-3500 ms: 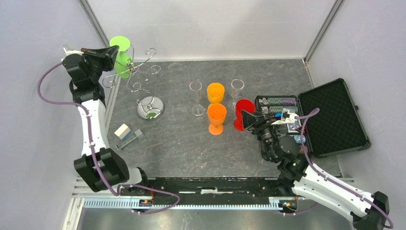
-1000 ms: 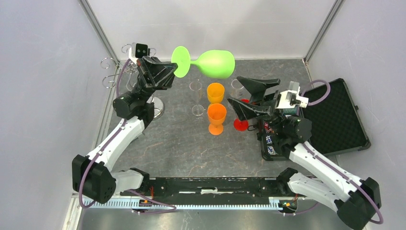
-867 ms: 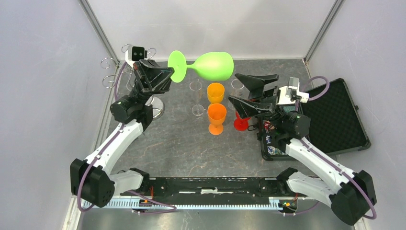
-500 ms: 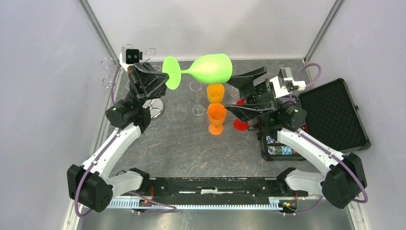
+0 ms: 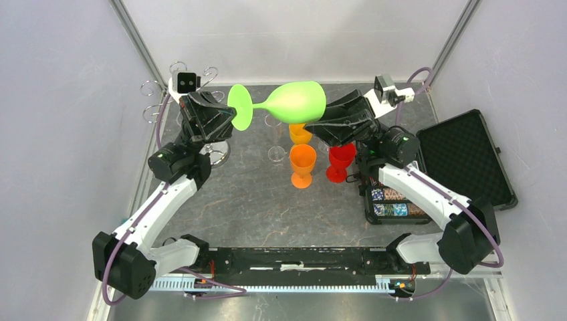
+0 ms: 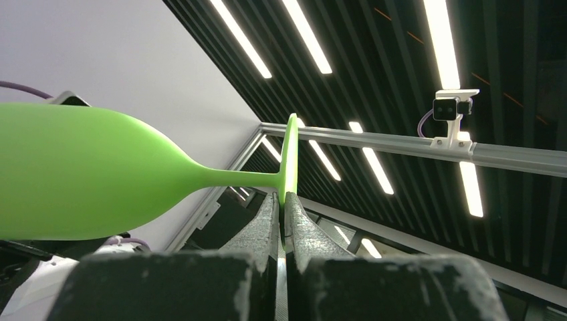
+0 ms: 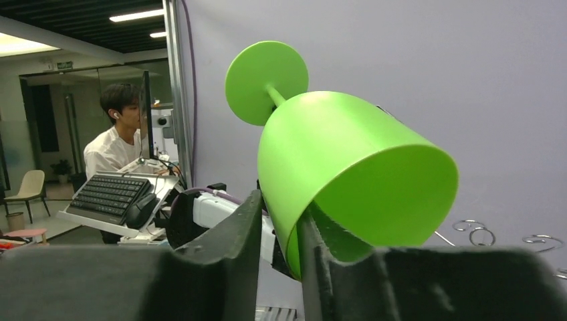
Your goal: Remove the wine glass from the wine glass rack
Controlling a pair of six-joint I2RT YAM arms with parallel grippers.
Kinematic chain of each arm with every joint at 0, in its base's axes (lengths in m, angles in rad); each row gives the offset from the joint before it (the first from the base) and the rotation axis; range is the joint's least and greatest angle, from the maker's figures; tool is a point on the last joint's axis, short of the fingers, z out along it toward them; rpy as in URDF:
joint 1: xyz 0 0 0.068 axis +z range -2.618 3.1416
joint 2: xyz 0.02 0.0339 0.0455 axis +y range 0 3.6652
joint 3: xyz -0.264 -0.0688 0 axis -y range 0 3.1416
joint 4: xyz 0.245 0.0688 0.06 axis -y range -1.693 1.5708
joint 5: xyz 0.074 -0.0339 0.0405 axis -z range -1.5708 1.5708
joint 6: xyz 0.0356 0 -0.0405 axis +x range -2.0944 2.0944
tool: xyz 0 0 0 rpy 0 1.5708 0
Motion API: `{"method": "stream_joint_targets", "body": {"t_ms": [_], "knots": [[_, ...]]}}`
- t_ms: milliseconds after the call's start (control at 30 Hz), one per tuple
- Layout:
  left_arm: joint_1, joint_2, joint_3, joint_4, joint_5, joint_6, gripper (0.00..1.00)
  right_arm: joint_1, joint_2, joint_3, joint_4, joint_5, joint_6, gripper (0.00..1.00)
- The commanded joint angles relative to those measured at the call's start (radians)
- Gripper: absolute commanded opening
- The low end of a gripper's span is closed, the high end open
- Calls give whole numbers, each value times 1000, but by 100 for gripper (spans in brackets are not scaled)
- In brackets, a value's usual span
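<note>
The green wine glass hangs on its side above the table, foot to the left, bowl mouth to the right. My left gripper is shut on the rim of the foot disc. My right gripper is closing over the bowl's rim, one finger inside the bowl and one outside. The wine glass rack stands behind my left arm, its curled hooks bare and its base partly hidden. Its hooks also show in the right wrist view.
Two orange glasses, a red glass and clear glasses stand mid-table under the held glass. An open black case with poker chips lies at the right. Grey walls close in on both sides.
My right gripper rose toward the back left to the bowl, and its jaws went from wide open to partly closed over the rim. The left arm shifted the glass toward the middle.
</note>
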Motion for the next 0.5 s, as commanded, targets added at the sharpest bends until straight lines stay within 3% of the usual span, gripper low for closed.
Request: {"method": "stream_joint_targets", "body": {"t_ms": [0, 100, 300, 467], "knots": [[-6, -28, -24, 33, -9, -113, 2, -4, 17, 49, 378, -32, 95, 21], [-6, -30, -44, 33, -22, -109, 10, -4, 6, 37, 375, -27, 91, 1], [-7, -42, -42, 23, -24, -73, 46, -4, -76, -14, 259, -23, -8, 0], [-6, -97, -48, -131, 15, 74, 79, -4, -208, -93, -45, 38, -227, 0]]}}
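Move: The left gripper still pinches the foot of the green wine glass: the glass's middle lies about 9 cm to its right, 2 cm ahead and 3 cm above. The rack stands some 18 cm ahead, 11 cm left and 35 cm below this hand. From the half-open right gripper at the glass's rim, the middle is about 7 cm left, 3 ahead and 3 above; the orange glass stands roughly 11 cm ahead, 2 right, the red glass 11 ahead, 13 right, both some 42 cm down. Shut the right fingers on the near edge of the green glass's rim, then open the left gripper wide to let go of its foot, holding the left hand within about 1 cm of its place with a slight dip. Keep the rim pinched and ease the right hand back about 2 cm and a little to the right, away from the left fingers. ##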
